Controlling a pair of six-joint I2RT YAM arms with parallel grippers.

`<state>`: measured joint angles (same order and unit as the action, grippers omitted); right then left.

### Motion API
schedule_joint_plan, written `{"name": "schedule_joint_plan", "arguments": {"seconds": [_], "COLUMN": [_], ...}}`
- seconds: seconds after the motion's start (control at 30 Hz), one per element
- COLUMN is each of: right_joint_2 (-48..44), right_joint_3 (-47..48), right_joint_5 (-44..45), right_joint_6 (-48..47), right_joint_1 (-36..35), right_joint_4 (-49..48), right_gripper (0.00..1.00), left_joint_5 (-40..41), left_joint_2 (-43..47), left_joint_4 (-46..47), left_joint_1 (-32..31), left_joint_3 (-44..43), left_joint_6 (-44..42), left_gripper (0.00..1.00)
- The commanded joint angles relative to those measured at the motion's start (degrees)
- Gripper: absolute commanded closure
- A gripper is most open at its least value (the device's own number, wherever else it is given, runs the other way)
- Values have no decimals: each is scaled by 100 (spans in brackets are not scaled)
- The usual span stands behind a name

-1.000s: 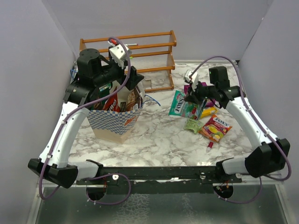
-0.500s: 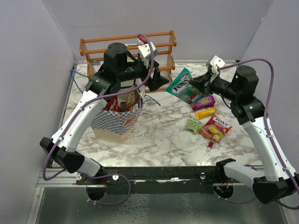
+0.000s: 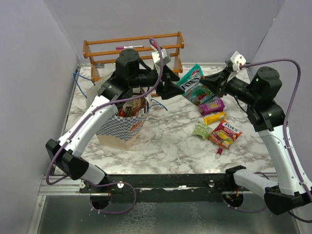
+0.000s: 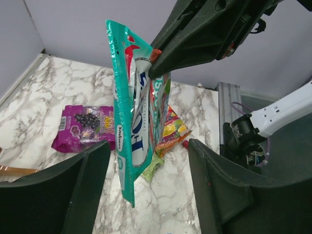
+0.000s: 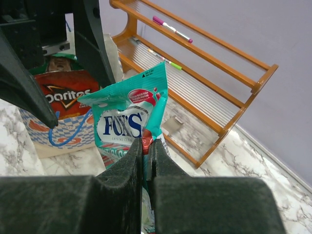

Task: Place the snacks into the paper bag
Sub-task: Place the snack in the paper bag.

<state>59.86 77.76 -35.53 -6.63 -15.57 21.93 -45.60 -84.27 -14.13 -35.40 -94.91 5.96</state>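
A teal Fox's packet [image 3: 191, 87] hangs in the air right of the paper bag [image 3: 119, 127], with my right gripper [image 3: 208, 87] shut on its top edge [image 5: 127, 122]. My left gripper [image 3: 171, 87] is open, its jaws on either side of the packet's lower end [image 4: 134, 122] without touching it. The checkered bag [image 5: 41, 129] holds a red Doritos packet [image 5: 63, 95] and other snacks. On the marble lie a magenta pack [image 3: 212, 106], a small yellow-red pack [image 3: 214, 117], a light-green one [image 3: 201, 129] and a red-yellow Fox's pack [image 3: 225, 133].
A wooden rack [image 3: 134, 53] stands against the back wall behind the bag, with a pink pen on its top shelf. A tiny red cap-like object [image 3: 219, 152] lies near the front right. Purple walls close in both sides.
My right gripper lifted the teal packet off the table almost straight up. My left arm swung from over the bag to the packet, and its jaws narrowed a little.
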Motion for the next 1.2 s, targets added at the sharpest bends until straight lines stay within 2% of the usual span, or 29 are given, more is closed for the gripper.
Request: {"name": "schedule_joint_plan", "arguments": {"seconds": [0.0, 0.3, 0.47, 0.63, 0.73, 0.83, 1.0, 1.17], "right_joint_2": [-113, -183, -255, -308, -390, -469, -641, -852], "right_joint_3": [239, 86, -26, -181, -340, -493, -799, -776], "right_joint_5": [-233, -501, -637, -782, -737, -559, -407, 148], "right_joint_6": [220, 372, 426, 447, 330, 72, -503, -953], "right_joint_1": [5, 113, 185, 238, 262, 283, 283, 283], "right_joint_4": [-253, -376, -423, -469, -471, -373, -225, 23], "right_gripper": [99, 99, 99, 99, 98, 86, 50, 29], "left_joint_5": [-434, -511, -573, -607, -567, -484, -103, 468], "left_joint_2": [-63, -176, -231, -207, -170, -67, -4, 38], "left_joint_4": [639, 812, 944, 1016, 945, 757, 416, 29], "left_joint_1": [-126, -307, -360, -388, -387, -389, -377, -327], "left_joint_3": [205, 326, 380, 392, 384, 361, 167, -107], "left_joint_6": [509, 598, 670, 660, 521, 255, -52, -298], "left_gripper": [37, 58, 77, 100, 100, 100, 100, 100]}}
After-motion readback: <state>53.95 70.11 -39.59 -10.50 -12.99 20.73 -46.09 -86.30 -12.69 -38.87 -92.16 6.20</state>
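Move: The teal Fox's pouch hangs in the right fingers, its middle about 5 cm to the left hand's right, level fore-and-aft and some 3 cm lower; from the right hand it is about 2 cm left, 2 cm back and 3 cm down. From the left hand, the open paper bag's middle is roughly 22 cm left, level, 28 cm below. On the table, some 40 cm below it, the purple pouch lies 15 cm right and 14 cm ahead, the green packet 12 cm right and level. The left fingers close on the near left edge of the Fox's pouch and pinch it, the left hand easing about 2.5 cm right and a little back, and sinking some 3 cm in all. The right hand keeps its grip while drawing back about 2 cm, then opens more than halfway and sinks nearly 3 cm, coming free of the pouch. ##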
